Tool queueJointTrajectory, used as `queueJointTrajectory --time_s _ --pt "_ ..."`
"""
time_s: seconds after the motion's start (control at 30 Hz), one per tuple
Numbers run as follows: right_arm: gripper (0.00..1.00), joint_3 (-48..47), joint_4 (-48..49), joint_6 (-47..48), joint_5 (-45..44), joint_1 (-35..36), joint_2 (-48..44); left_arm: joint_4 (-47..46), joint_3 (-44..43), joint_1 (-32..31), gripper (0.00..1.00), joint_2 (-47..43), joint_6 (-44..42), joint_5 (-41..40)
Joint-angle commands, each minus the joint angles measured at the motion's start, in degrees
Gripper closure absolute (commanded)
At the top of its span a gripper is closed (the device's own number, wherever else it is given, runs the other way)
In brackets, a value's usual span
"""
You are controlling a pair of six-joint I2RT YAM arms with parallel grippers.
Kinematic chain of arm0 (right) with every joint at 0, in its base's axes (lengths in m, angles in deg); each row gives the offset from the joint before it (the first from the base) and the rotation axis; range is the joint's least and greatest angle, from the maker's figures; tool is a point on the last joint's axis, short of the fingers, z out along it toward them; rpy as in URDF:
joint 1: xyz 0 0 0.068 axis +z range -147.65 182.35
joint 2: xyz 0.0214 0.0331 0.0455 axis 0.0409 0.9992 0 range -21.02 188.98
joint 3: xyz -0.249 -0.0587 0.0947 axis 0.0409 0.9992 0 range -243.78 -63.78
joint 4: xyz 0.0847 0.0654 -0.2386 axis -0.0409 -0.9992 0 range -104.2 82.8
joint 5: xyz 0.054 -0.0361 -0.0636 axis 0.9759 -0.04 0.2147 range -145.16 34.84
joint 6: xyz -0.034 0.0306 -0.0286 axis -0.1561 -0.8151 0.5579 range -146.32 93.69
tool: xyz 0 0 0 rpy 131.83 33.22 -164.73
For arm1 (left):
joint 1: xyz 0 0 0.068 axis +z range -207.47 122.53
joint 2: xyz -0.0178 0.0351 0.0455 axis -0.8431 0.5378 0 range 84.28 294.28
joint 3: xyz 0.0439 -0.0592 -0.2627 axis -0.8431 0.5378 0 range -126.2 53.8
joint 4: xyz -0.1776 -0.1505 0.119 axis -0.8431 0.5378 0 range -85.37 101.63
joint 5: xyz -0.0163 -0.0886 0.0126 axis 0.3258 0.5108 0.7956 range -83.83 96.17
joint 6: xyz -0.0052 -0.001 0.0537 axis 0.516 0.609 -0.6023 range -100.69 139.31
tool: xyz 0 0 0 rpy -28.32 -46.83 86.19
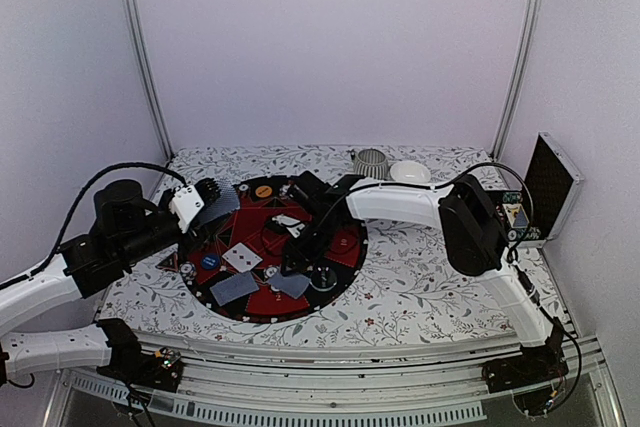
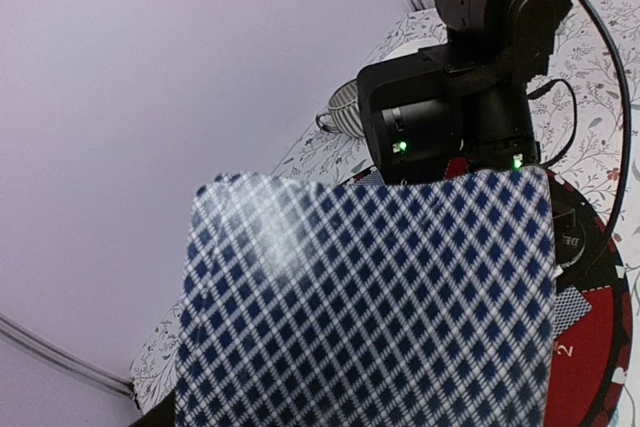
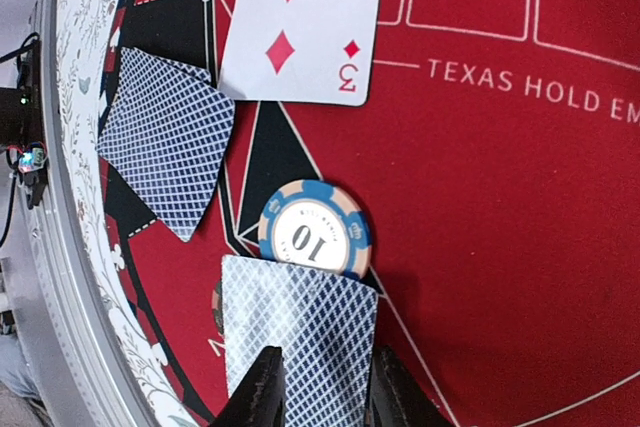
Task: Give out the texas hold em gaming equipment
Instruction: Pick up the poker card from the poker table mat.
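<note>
My left gripper (image 1: 208, 197) hangs at the mat's left edge, shut on a stack of playing cards (image 1: 222, 205). Their blue chequered backs (image 2: 370, 297) fill the left wrist view and hide the fingers. My right gripper (image 3: 328, 397) is low over the round red-and-black mat (image 1: 345, 247), jaws apart. A face-down card (image 3: 300, 332) lies flat under its fingertips and overlaps a blue "10" chip (image 3: 315, 230). Beyond it lie a three of diamonds (image 3: 300, 22) and another face-down card (image 3: 165, 137). An orange chip (image 1: 263, 190) and a blue chip (image 1: 209, 261) also sit on the mat.
A ribbed grey cup (image 1: 370, 162) and a white bowl (image 1: 410, 172) stand behind the mat. An open black case (image 1: 553, 187) leans at the right wall. The right arm (image 2: 460, 117) reaches over the mat to the right of the held cards.
</note>
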Motion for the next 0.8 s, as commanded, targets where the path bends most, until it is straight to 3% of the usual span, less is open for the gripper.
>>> queueJointTrajectory --time_s 0.0,0.17,0.47,0.67,0.77 --pt "0.73 -0.4 -1.2 1.0 2.6 0.5 2.3 -1.2 -0.1 -0.4 0.47 -0.2 0.0 0.2" --pt "0.96 -0.7 -1.1 -0.3 0.9 0.1 2.4 -1.2 -0.2 -0.3 0.47 -0.1 0.0 0.4" --pt "0.99 -3.0 0.7 -2.7 -1.6 -1.3 -4.1 -1.2 -0.2 -0.3 0.47 0.1 0.0 0.4" --pt "0.99 -5.3 3.1 -1.0 -30.9 -2.4 -9.1 -1.2 -0.2 -0.3 0.47 -0.2 0.0 0.2" --pt "0.99 -5.3 6.9 4.7 -47.7 -2.6 -9.2 -1.2 -0.3 -0.3 0.47 -0.2 0.0 0.0"
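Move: The face-down poker card is between and beneath the right fingers, its middle about 2 cm back and 1 cm below. A blue-rimmed chip peeks out some 4 cm left and 1 cm back; the diamond card is about 10 cm left and 4 cm ahead, and the dealer button some 7 cm right and 2 cm back. From the left hand, the poker card is roughly 13 cm right, level fore and aft, 23 cm below. The right fingers pinch the poker card, then carry it about 8 cm forward and 6 cm up. ##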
